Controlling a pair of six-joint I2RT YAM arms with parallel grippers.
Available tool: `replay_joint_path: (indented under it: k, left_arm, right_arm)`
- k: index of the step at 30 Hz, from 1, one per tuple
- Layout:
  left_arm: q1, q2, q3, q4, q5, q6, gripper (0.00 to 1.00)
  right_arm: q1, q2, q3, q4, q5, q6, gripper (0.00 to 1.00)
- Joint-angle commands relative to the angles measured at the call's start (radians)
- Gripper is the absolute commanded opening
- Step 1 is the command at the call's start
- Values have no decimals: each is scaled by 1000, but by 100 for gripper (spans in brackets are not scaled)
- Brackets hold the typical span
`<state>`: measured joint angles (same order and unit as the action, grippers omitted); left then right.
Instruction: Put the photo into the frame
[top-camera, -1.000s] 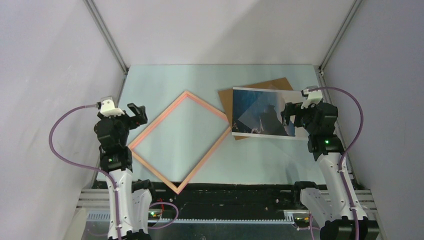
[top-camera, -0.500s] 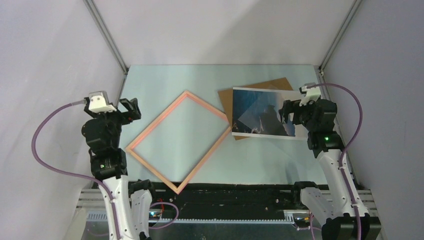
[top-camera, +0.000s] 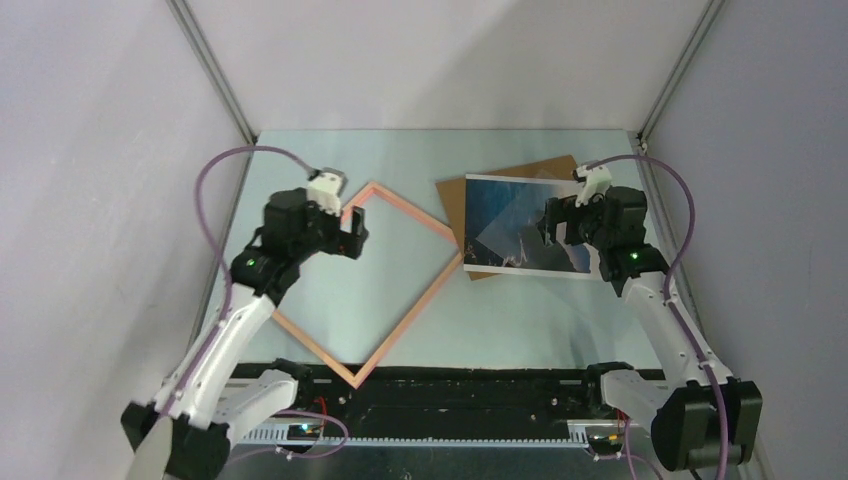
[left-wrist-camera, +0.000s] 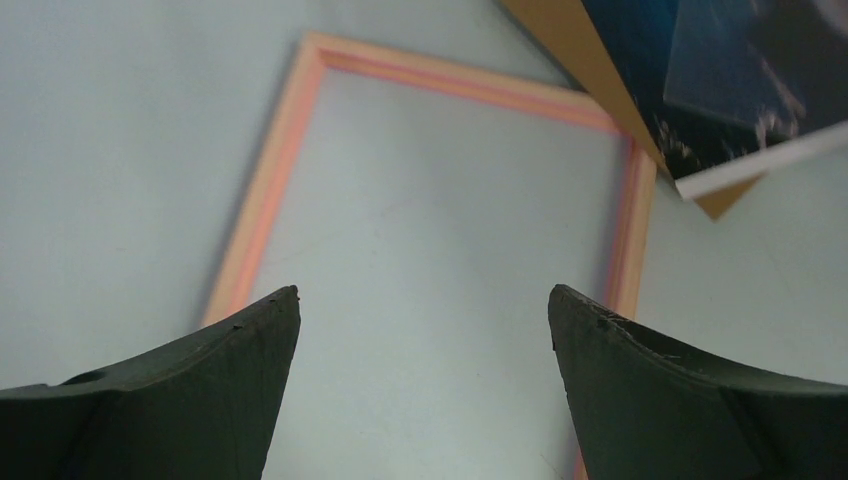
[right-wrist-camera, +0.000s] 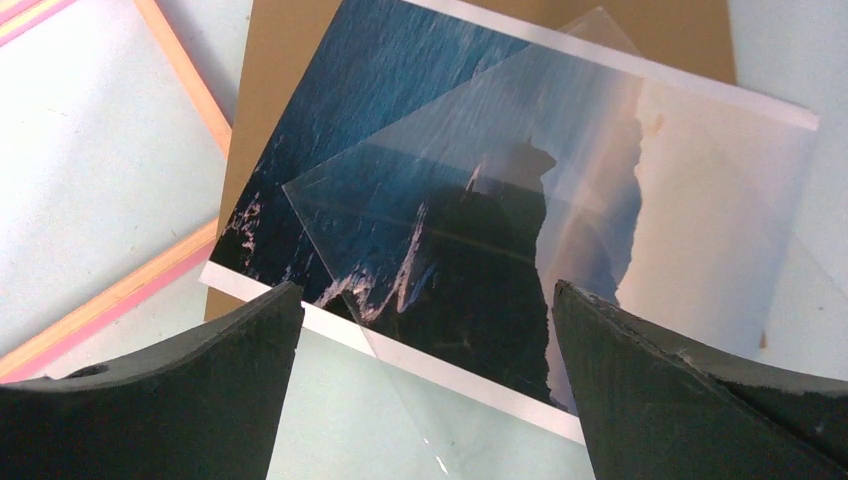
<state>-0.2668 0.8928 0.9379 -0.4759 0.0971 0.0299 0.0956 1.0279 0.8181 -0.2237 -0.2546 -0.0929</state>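
Observation:
The pink frame (top-camera: 416, 211) lies flat as a diamond on the left half of the table, its opening showing bare table. In the left wrist view its rail (left-wrist-camera: 268, 195) runs ahead of the fingers. My left gripper (top-camera: 352, 232) hovers over the frame's upper-left part, open (left-wrist-camera: 424, 292) and holding nothing. The photo (top-camera: 490, 196), a blue seascape, lies face up to the right of the frame. My right gripper (top-camera: 552, 222) hangs over the photo's right half, open (right-wrist-camera: 427, 285), with the photo's (right-wrist-camera: 400, 130) near white border between its fingers below.
A brown backing board (top-camera: 545, 168) lies under the photo, sticking out at the back and left (right-wrist-camera: 285, 70). A clear sheet (right-wrist-camera: 520, 190) lies skewed on top of the photo and overhangs its near edge. Grey walls close in both sides.
My left arm has swung from the table's left edge to the right and forward, over the frame. My right gripper has shifted a little left over the photo. Both stayed open.

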Motion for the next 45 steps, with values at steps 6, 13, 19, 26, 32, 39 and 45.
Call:
replay_joint_path:
  k: [6,13,19,26,32,39,45]
  left_arm:
    - [-287,297,32,-14,-82,8,98]
    - [-399,547,61,-10,-50,-1,97]
    - [-484,675,96,1,-48,-65,94]
    - [-547,761,137,5,-93,-119,89]
    - [-586,809,154,4,-136,-131,83]
    - [-589,864,174,4,-157,-140,70]
    - [-590,898,179,5,-157,-146,54]
  right_arm:
    - [5,59,23,79,-9,6,100]
    - [0,47,-4,99,1,-15,99]
    - [-32,43,-26,107,-9,-20,100]
    - [-63,43,-32,108,-32,-15,99]
    - [-72,48,-35,108,-39,-12,99]
    - [-75,54,-35,106,-45,-11,99]
    - [-81,58,-36,105,-50,-11,99]
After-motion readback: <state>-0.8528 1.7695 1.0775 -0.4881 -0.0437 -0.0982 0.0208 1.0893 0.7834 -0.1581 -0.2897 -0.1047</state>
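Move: The frame's right-hand near rail, at the stretch to be gripped, lies about 17 cm to the left gripper's right, 5 cm back and 25 cm below. The frame's right corner is roughly 24 cm right and 3 cm ahead; the photo's middle is some 43 cm right and 11 cm ahead, both down on the table. From the right gripper that rail stretch is about 23 cm left, 9 cm back and 20 cm below. Bring the left gripper steeply down, some 23 cm, and about 17 cm to the right, drawing back 5 cm, onto the frame's right-hand near rail. Tip the fingers some 35 degrees further down while turning them clockwise, then ease them from wide open to a bit over half, one each side of the wood. Let the right gripper sink and drift right slightly above the photo, still open. ##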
